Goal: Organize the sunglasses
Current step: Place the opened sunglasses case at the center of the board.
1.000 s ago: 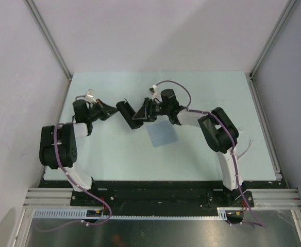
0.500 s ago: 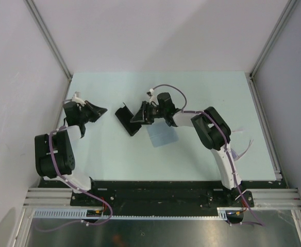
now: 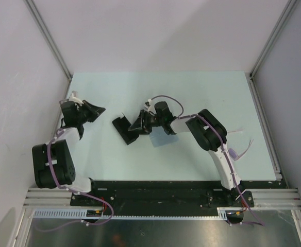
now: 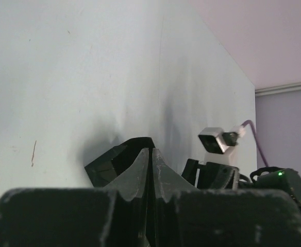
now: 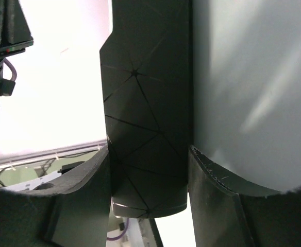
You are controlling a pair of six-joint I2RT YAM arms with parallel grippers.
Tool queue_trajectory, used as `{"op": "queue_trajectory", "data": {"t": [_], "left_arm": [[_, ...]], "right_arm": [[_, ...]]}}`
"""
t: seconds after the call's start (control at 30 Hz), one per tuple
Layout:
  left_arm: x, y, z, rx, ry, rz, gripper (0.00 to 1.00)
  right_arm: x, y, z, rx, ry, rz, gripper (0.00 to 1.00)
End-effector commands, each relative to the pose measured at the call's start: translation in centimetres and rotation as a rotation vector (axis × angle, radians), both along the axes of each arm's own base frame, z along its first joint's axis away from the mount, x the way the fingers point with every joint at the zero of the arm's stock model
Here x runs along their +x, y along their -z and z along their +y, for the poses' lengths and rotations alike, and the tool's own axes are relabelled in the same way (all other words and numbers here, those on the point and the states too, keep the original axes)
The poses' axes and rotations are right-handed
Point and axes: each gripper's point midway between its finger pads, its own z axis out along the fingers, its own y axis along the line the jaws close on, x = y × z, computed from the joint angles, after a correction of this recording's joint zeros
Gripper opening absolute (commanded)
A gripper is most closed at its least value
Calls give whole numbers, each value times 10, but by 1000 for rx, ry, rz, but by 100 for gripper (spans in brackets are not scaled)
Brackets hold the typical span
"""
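The sunglasses are hidden from every view. A black oblong case [image 3: 122,129] with faceted sides lies at mid-table, and my right gripper [image 3: 138,125] is shut on its right end. In the right wrist view the case [image 5: 145,98] fills the gap between both fingers of the right gripper [image 5: 149,150]. My left gripper [image 3: 100,109] hovers left of the case, apart from it, jaws nearly together and holding nothing. In the left wrist view the left gripper [image 4: 151,152] points at the case [image 4: 114,163] a short way ahead.
A light blue square cloth [image 3: 163,139] lies flat just right of the case, partly under the right arm [image 3: 207,131]. Pale walls close in the table [image 3: 202,92] on the left, back and right. The right arm's wrist camera [image 4: 215,140] shows beyond the case.
My left gripper has pulled back to the left. The right gripper has carried the case a little left and nearer the front.
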Motion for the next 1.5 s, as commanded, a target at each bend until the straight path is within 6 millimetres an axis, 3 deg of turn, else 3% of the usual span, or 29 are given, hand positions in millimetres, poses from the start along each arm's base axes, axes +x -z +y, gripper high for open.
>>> {"op": "queue_trajectory", "data": {"t": [0.0,0.23,0.33,0.37,0.4,0.7,0.9,1.33,1.47], "left_arm": [[-13,-4,-4,0,-13,18,10],[-25,-5,-10,13,5,33,10],[-29,-2,-10,29,7,50,12],[-29,0,-11,34,10,57,17],[-31,2,-12,35,11,64,33],[-37,23,-35,79,58,146,64],[-51,43,-39,91,28,228,65],[-61,78,-53,102,81,331,62],[-58,80,-55,106,92,339,63]], "right_arm": [[-16,-29,13,102,17,78,32],[-15,-26,8,72,8,47,35],[-18,-26,9,59,6,29,50],[-18,-26,11,47,20,16,54],[-17,-25,11,40,23,-9,61],[-10,-28,5,15,40,-27,68],[-5,-34,2,0,64,-56,76],[5,-34,-11,-83,99,-136,77],[10,-45,-16,-120,115,-228,78]]}}
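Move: The opened case is already between the right fingers. Its middle is some 4 cm to that hand's left, about 1 cm back and 2 cm lower. From the nearly closed left fingertips the case lies about 10 cm back, 9 cm to the right and 10 cm below. The blue cloth is roughly 15 cm right of the right hand, 3 cm back and 6 cm lower. The right fingers keep their grip through a short shift of about 2 cm back, then open and release the case. That hand drifts forward again and slightly up, hovering around the case's end. The left hand draws back, sinks and swings right towards the case, about 8 cm down, tipping its fingers down some 20 degrees as they open wide. ##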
